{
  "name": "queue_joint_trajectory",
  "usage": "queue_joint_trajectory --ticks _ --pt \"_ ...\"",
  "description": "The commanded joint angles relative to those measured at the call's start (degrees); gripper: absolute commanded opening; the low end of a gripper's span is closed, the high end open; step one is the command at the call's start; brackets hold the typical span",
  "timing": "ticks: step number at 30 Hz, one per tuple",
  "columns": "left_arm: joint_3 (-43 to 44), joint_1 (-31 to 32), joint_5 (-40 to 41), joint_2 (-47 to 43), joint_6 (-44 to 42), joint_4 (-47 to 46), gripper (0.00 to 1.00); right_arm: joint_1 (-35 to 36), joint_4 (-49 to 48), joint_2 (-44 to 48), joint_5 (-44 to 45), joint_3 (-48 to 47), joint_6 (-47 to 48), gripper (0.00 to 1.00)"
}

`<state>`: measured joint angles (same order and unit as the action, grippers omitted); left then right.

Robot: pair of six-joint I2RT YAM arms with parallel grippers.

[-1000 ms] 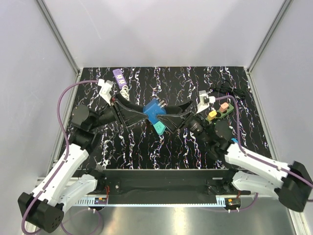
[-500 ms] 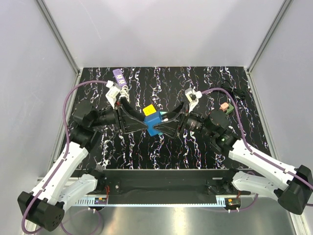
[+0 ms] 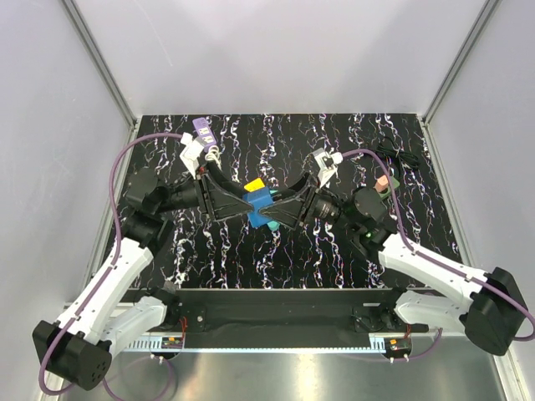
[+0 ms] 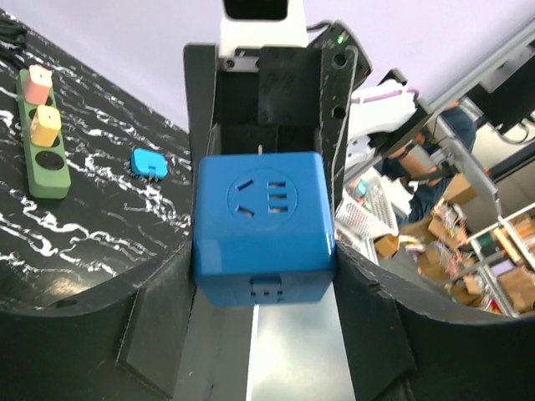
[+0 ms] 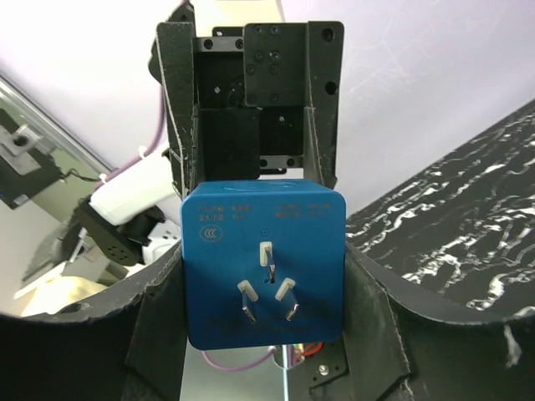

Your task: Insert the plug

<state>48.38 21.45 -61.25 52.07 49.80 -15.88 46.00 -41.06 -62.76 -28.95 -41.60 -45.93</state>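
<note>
The plug (image 3: 262,201) is a blue cube held above the middle of the table, between two grippers that face each other. My left gripper (image 3: 249,204) comes in from the left and my right gripper (image 3: 276,212) from the right. In the left wrist view the cube (image 4: 263,225) shows its socket face, and the black fingers (image 4: 163,326) touch both of its sides. In the right wrist view the cube (image 5: 263,267) shows three metal prongs and sits tight between that gripper's fingers (image 5: 372,309). The green power strip (image 4: 42,138) lies on the table and holds a pink and a yellow plug.
A yellow plug (image 3: 254,183) and a teal one (image 3: 270,225) lie under the joined grippers. A small blue plug (image 4: 149,163) lies near the strip. A purple adapter (image 3: 202,127) and a black cable (image 3: 393,154) sit at the back. Purple cables arc over both wrists.
My right gripper narrowed its jaws round the blue cube. The left gripper turned the cube toward it; both wrists shifted slightly.
</note>
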Motion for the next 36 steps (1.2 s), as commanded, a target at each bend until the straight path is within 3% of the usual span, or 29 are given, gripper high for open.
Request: queue_joint_trajectory --ticks 1,14,20,22,23,24,25,26,27,30,34,36 --pt "-1.5 0.7 4.4 -0.9 5.3 -9.1 0.67 0.8 -7.5 -1.2 1.3 -0.1 -2.5 0.00" --pt "-4.2 0.8 5.6 -0.7 7.5 -10.4 0.63 0.8 -10.5 -4.0 3.0 -0.6 -2.3 0.00" --pt "-7.3 1.0 6.9 0.0 13.4 -18.4 0.60 0.7 -11.5 -4.9 4.0 -0.8 -2.1 0.00" --pt "-8.0 1.1 6.8 0.0 13.3 -19.6 0.43 0.7 -11.7 -5.1 4.0 -0.8 -2.1 0.00" --pt "-7.9 1.1 6.5 0.1 13.0 -19.9 0.29 0.6 -11.3 -5.2 3.8 -1.1 -2.2 0.00" --pt "-7.3 1.1 5.7 0.4 12.7 -19.4 0.04 0.4 -10.5 -5.4 3.7 -1.3 -2.3 0.08" --pt "-6.6 1.1 5.5 0.5 10.3 -17.7 0.00 0.2 -9.1 -5.0 3.5 -1.5 -2.2 0.26" --pt "-5.5 1.1 5.6 0.6 7.7 -10.3 0.00 0.0 -5.9 -4.8 2.0 -1.7 -1.9 0.44" --pt "-4.0 1.0 6.4 0.6 4.4 -5.0 0.00 -0.3 -4.0 -4.5 1.0 -1.7 -1.2 0.74" --pt "6.3 1.0 10.8 2.1 -15.1 19.1 0.00 -0.9 4.2 0.2 -1.0 0.6 3.3 1.00" --pt "15.1 0.8 16.0 7.0 -27.7 40.9 0.00 -2.3 12.6 7.5 -2.6 6.6 5.1 1.00" --pt "18.6 0.8 20.4 10.0 -31.0 44.9 0.00 -2.6 17.0 10.6 -2.8 7.2 7.5 1.00"
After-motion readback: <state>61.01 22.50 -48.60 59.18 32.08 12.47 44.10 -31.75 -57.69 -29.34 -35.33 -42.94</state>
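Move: Both hands still grip the blue plug between them, its middle about 1 cm right of the left hand point and 1 cm left of the right's. The teal power strip lies roughly 19 cm ahead of the left hand, 3 cm to its right and 27 cm below; the yellow plug on it is about 24 cm ahead, 1 cm left and 25 cm below. From the right hand the strip is about 19 cm ahead, 1 cm right and 27 cm below. Right opens off the blue plug, sinking about 6 cm; left carries it forward and down towards the strip. ##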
